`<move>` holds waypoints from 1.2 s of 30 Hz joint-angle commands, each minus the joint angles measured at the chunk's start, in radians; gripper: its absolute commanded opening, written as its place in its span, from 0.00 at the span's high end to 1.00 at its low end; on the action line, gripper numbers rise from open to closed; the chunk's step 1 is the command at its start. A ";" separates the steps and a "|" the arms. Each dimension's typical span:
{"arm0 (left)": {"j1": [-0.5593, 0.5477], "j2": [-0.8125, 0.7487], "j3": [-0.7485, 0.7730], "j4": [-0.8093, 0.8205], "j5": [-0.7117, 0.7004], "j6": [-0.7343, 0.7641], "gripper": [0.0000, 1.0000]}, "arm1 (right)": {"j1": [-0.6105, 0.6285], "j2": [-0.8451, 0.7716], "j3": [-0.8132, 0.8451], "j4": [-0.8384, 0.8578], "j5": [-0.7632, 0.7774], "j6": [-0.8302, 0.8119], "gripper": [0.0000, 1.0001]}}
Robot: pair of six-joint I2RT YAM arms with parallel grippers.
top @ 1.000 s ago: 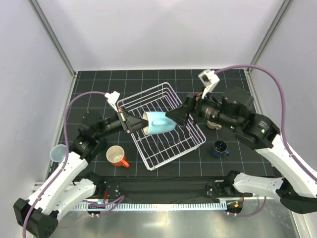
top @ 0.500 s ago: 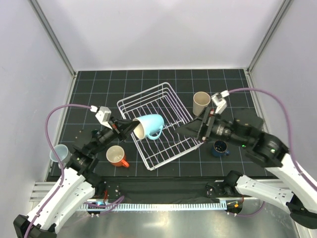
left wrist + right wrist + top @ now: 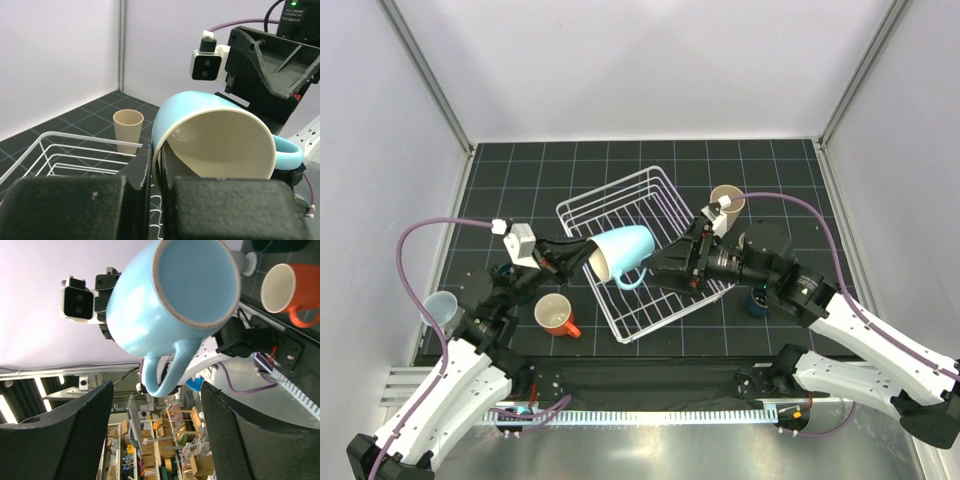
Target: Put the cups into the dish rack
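Note:
A light blue mug hangs tilted over the white wire dish rack. My left gripper is shut on its rim. In the left wrist view the fingers pinch the mug's wall. My right gripper stands open just right of the mug. In the right wrist view the mug's handle dips between the tips of the wide-spread fingers without touching them. An orange mug stands left of the rack, a beige tumbler behind its right corner.
A pale blue cup stands at the mat's left edge. A navy cup sits right of the rack, partly hidden under my right arm. The black gridded mat ends at white walls on three sides.
The left arm has drawn back to the left and tipped the mug's mouth down-left. The right arm pulled away to the right, then came back in low toward the mug's handle, jaws slightly narrower.

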 commanded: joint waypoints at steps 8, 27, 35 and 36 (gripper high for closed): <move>-0.002 0.018 0.062 0.260 0.022 -0.033 1.00 | 0.047 0.063 0.002 0.241 -0.017 0.139 0.34; -0.005 0.040 0.036 0.389 0.017 -0.107 1.00 | 0.098 0.152 -0.009 0.411 0.007 0.220 0.52; -0.007 0.045 0.030 0.398 0.038 -0.124 1.00 | 0.101 0.167 -0.034 0.465 0.020 0.198 0.83; -0.009 0.043 0.028 0.399 0.043 -0.130 1.00 | 0.101 0.169 -0.040 0.489 0.027 0.190 0.96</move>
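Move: The blue cup's handle hangs about 5 cm to the left of the open right fingers, roughly 1 cm nearer the base and 1 cm lower. The middle of the dish rack lies some 25 cm below that hand and 4 cm farther out, the beige cup about 18 cm right and 15 cm ahead of it. From the left hand, still pinching the blue cup's rim, the handle is about 7 cm right and 5 cm back, 1 cm higher. The blue cup's handle is met by the right hand, which travels about 5 cm left and some 4 cm up, its fingertips tilting upward, and shuts its wide-open fingers until they pinch the handle, mostly at the very end. Meanwhile the left hand keeps its hold on the rim and lifts the cup about 4 cm, tipping it slightly. ##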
